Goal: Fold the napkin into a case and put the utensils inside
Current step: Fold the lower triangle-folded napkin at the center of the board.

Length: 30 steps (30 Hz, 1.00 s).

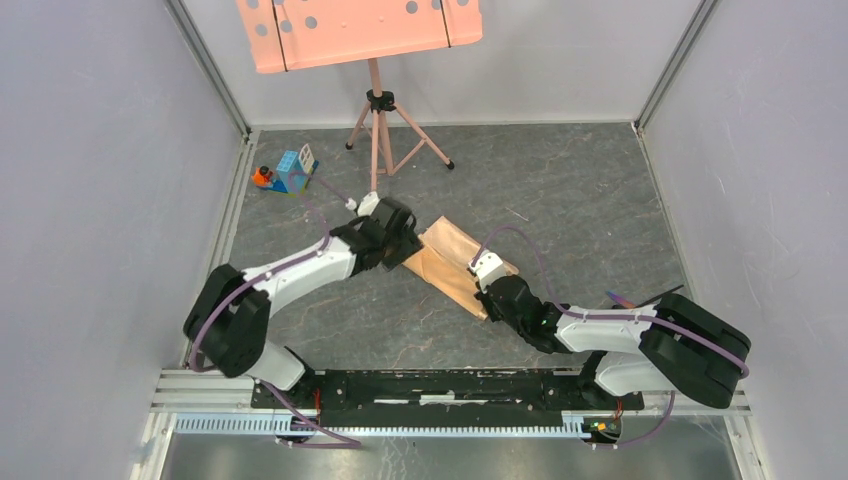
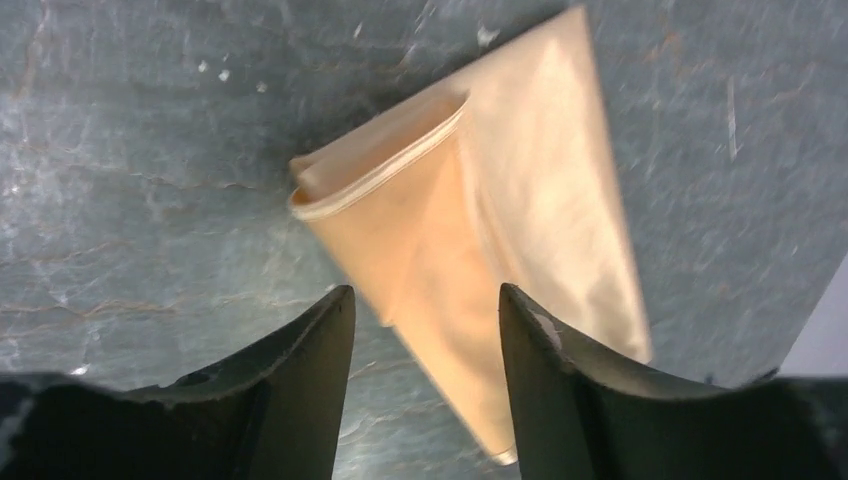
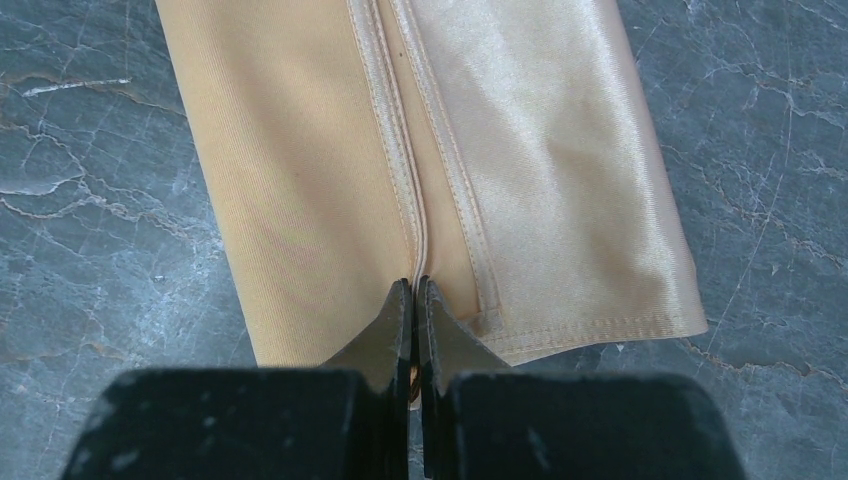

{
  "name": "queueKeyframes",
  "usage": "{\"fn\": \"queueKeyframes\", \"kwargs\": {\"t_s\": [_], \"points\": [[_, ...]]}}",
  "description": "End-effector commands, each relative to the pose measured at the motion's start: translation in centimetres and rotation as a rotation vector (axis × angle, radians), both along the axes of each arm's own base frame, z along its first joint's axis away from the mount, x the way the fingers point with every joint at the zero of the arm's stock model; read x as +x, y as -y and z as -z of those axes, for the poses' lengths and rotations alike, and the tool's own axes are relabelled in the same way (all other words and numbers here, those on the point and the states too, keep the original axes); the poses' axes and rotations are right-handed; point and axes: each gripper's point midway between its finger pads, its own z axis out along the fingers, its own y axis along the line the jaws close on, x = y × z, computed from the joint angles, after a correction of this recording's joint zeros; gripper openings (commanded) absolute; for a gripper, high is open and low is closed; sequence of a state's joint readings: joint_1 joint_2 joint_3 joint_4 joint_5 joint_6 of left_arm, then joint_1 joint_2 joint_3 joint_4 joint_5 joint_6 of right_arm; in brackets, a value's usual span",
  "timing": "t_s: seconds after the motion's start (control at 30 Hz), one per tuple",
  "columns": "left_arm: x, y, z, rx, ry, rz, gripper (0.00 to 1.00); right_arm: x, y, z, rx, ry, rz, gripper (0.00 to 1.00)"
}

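The napkin (image 1: 450, 260) lies on the grey table, folded into a narrow peach-tan oblong that runs diagonally between the two arms. My left gripper (image 1: 400, 235) hovers open over its far-left end; in the left wrist view the napkin (image 2: 520, 200) passes under the gap of the gripper (image 2: 425, 290), with nothing held. My right gripper (image 1: 487, 285) sits at the near end. Its jaws (image 3: 414, 282) are shut on the hemmed edge where two flaps of the napkin (image 3: 300, 150) meet. A slim dark piece (image 1: 645, 294) pokes out behind the right arm; I cannot tell if it is a utensil.
A pink tripod music stand (image 1: 377, 110) with a salmon perforated tray (image 1: 360, 35) stands at the back. A small coloured toy block set (image 1: 290, 172) sits at the far left. Grey walls enclose the table on the left, right and back.
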<state>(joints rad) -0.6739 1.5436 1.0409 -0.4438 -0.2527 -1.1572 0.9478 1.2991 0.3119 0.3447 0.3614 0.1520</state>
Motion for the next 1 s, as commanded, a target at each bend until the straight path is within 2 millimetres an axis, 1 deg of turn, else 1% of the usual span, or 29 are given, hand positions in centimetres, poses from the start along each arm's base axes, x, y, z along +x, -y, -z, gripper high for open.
{"fn": "queueKeyframes", "kwargs": {"t_s": [0.0, 0.03, 0.17, 0.27, 0.4, 0.47, 0.57, 0.67, 0.73, 0.8, 0.87, 0.9, 0.93, 0.97], "points": [[-0.2, 1.8, -2.0, -0.159, 0.237, 0.183, 0.54, 0.2, -0.2, -0.1, 0.005, -0.005, 0.001, 0.0], [0.0, 1.8, -2.5, -0.187, 0.276, 0.189, 0.47, 0.2, -0.3, -0.2, 0.007, -0.008, 0.002, 0.0], [0.5, 1.5, -1.2, -0.222, 0.288, 0.212, 0.21, 0.3, -0.5, -0.5, 0.009, -0.014, 0.002, 0.06], [1.3, 1.7, -0.5, -0.27, 0.296, 0.21, 0.12, 0.3, -0.7, -0.7, 0.006, -0.017, 0.001, 0.1], [2.1, 1.9, 0.5, -0.313, 0.31, 0.22, 0.08, 0.3, -0.7, -0.8, 0.007, -0.019, 0.002, 0.1], [2.7, 2.2, 0.6, -0.325, 0.331, 0.232, 0.07, 0.3, -0.6, -0.8, 0.005, -0.02, 0.004, 0.1], [3.1, 1.9, 2.1, -0.317, 0.304, 0.229, 0.04, 0.3, -0.7, -0.8, -0.001, -0.022, 0.001, 0.12], [2.9, 1.3, 3.8, -0.302, 0.262, 0.207, 0.03, 0.8, -1.2, -2.0, -0.005, -0.015, -0.004, 0.18], [2.7, 0.8, 5.0, -0.285, 0.233, 0.194, 0.02, 1.4, -2.1, -3.4, -0.003, -0.001, -0.016, 0.26], [2.5, 0.4, 5.7, -0.276, 0.217, 0.186, 0.02, 2.2, -3.1, -5.1, 0.014, 0.011, -0.027, 0.36], [2.5, 0.1, 6.1, -0.27, 0.209, 0.18, 0.02, 2.8, -4.7, -6.5, 0.05, 0.009, -0.061, 0.43], [2.5, 0.0, 6.2, -0.269, 0.205, 0.177, 0.02, 2.9, -6.1, -7.1, 0.088, -0.002, -0.106, 0.47], [2.5, -0.1, 6.3, -0.268, 0.202, 0.175, 0.02, 3.0, -7.3, -7.2, 0.119, -0.021, -0.146, 0.51], [2.4, -0.1, 6.4, -0.27, 0.198, 0.179, 0.02, 2.8, -9.3, -7.8, 0.184, -0.05, -0.221, 0.57]]}}
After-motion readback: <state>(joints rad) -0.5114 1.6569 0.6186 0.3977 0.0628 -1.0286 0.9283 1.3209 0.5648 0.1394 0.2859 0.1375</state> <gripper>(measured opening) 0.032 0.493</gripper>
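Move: The folded left corner of the napkin lies about 2 cm ahead of my left hand, 1 cm to its left and 8 cm below. From that hand the napkin's far corner is some 9 cm ahead and 7 cm right. My right fingers are still shut on the near end of the middle seam. From them the folded corner is about 9 cm ahead and 14 cm left, and the napkin's right corner 3 cm ahead and 6 cm right. My left hand dips back about 3 cm while its fingers shut, swings forward again, then sinks onto the hem of the folded left corner, 6 or 7 cm lower overall, rolling its left side down some 15 degrees. My right hand keeps still at the seam as its fingers start to part, then lets go and rises about 5 cm, drifting left and a little forward over the napkin towards that corner. ##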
